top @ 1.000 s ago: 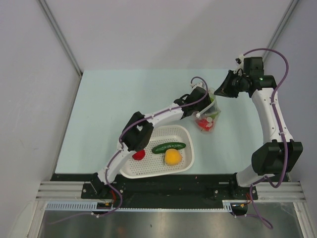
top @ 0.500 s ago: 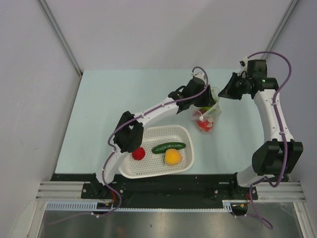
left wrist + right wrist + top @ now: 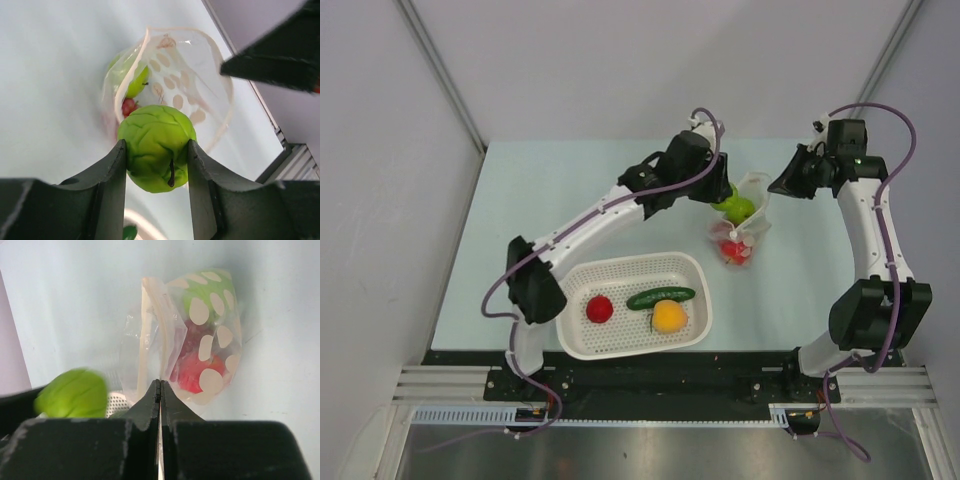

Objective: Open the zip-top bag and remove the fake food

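Observation:
The zip-top bag [image 3: 748, 232] hangs open at mid-table, clear with whitish spots. My right gripper [image 3: 160, 386] is shut on the edge of the bag's [image 3: 200, 340] mouth and holds it up. My left gripper [image 3: 156, 159] is shut on a green round fruit [image 3: 156, 147], held just outside the bag's [image 3: 200, 85] open mouth. In the top view the left gripper [image 3: 725, 195] and that green fruit [image 3: 739, 208] sit at the bag's upper left. Another green fruit [image 3: 205, 300] and a red one [image 3: 192, 372] stay inside the bag.
A white perforated basket [image 3: 620, 335] stands at the near edge. It holds a red fruit [image 3: 600, 309], a dark green cucumber [image 3: 660, 297] and an orange fruit [image 3: 668, 317]. The right gripper [image 3: 790, 182] hovers right of the bag. Grey walls close in both sides.
My left gripper has drawn back up and left out of the bag's mouth, carrying the green fruit. Its elbow swung left off the basket. The right gripper kept its hold.

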{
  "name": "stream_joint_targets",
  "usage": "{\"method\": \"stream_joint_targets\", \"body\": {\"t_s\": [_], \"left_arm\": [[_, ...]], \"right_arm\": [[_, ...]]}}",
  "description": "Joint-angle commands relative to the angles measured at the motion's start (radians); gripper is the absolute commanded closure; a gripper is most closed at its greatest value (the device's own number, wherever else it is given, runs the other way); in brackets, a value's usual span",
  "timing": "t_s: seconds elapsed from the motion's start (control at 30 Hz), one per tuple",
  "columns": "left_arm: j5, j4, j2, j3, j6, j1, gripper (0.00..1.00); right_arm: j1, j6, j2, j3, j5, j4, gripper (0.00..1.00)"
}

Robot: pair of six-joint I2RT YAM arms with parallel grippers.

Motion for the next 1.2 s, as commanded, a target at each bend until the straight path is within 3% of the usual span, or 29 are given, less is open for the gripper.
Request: {"method": "stream_joint_targets", "body": {"t_s": [0.0,0.27,0.63,0.73,0.77,0.8,0.9,0.97,1.03,1.17], "left_arm": [[-0.05,-0.115,-0.203,-0.136,0.121,0.005,1.0],[0.048,-0.092,-0.585,-0.765,0.154,0.007,1.0],[0.119,-0.057,-0.733,-1.163,0.027,-0.002,1.0],[0.136,-0.072,-0.739,-1.183,0.036,-0.009,0.8],[0.133,-0.077,-0.745,-1.186,0.042,-0.016,0.62],[0.13,-0.062,-0.771,-1.193,0.046,-0.022,0.54],[0.15,-0.004,-0.814,-1.208,0.059,-0.027,0.37],[0.168,0.004,-0.815,-1.173,0.082,-0.027,0.12],[0.167,-0.006,-0.782,-1.122,0.095,-0.027,0.07],[0.171,0.032,-0.751,-1.058,0.108,-0.027,0.18]], "right_arm": [[-0.002,-0.011,0.03,0.05,0.005,0.013,1.0],[0.002,-0.02,0.026,0.038,-0.001,0.022,1.0],[0.016,-0.023,0.018,-0.009,-0.014,0.041,1.0],[0.025,-0.023,0.024,0.001,-0.015,0.041,1.0],[0.029,-0.024,0.026,0.003,-0.015,0.039,1.0],[0.03,-0.023,0.026,0.003,-0.015,0.039,1.0],[0.035,-0.024,0.026,0.003,-0.015,0.037,1.0],[0.038,-0.021,0.024,0.003,-0.016,0.037,1.0],[0.045,-0.017,0.021,0.001,-0.018,0.034,1.0],[0.067,-0.005,0.012,0.007,-0.021,0.031,1.0]]}}
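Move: My left hand already holds the green pepper up beside the bag. The tray's middle is about 17 cm back, 21 cm left and 20 cm below. In it the red fruit lies some 18 cm back and 29 left of the hand, the orange pepper 19 back and 13 left, the cucumber 15 back and 15 left. The bag hangs 5 cm right and 13 below. From my right hand the tray's middle is about 19 cm back and 32 left. I swing my left hand back and left, about 20 cm each way, away from the bag, rising slightly before sinking steeply into the tray while the fingers tip some 30 degrees to point nearly straight down. Between the red fruit and the orange pepper I open wide, let go of the green pepper and lift about 3 cm. My right hand keeps its pinch on the bag's rim. ##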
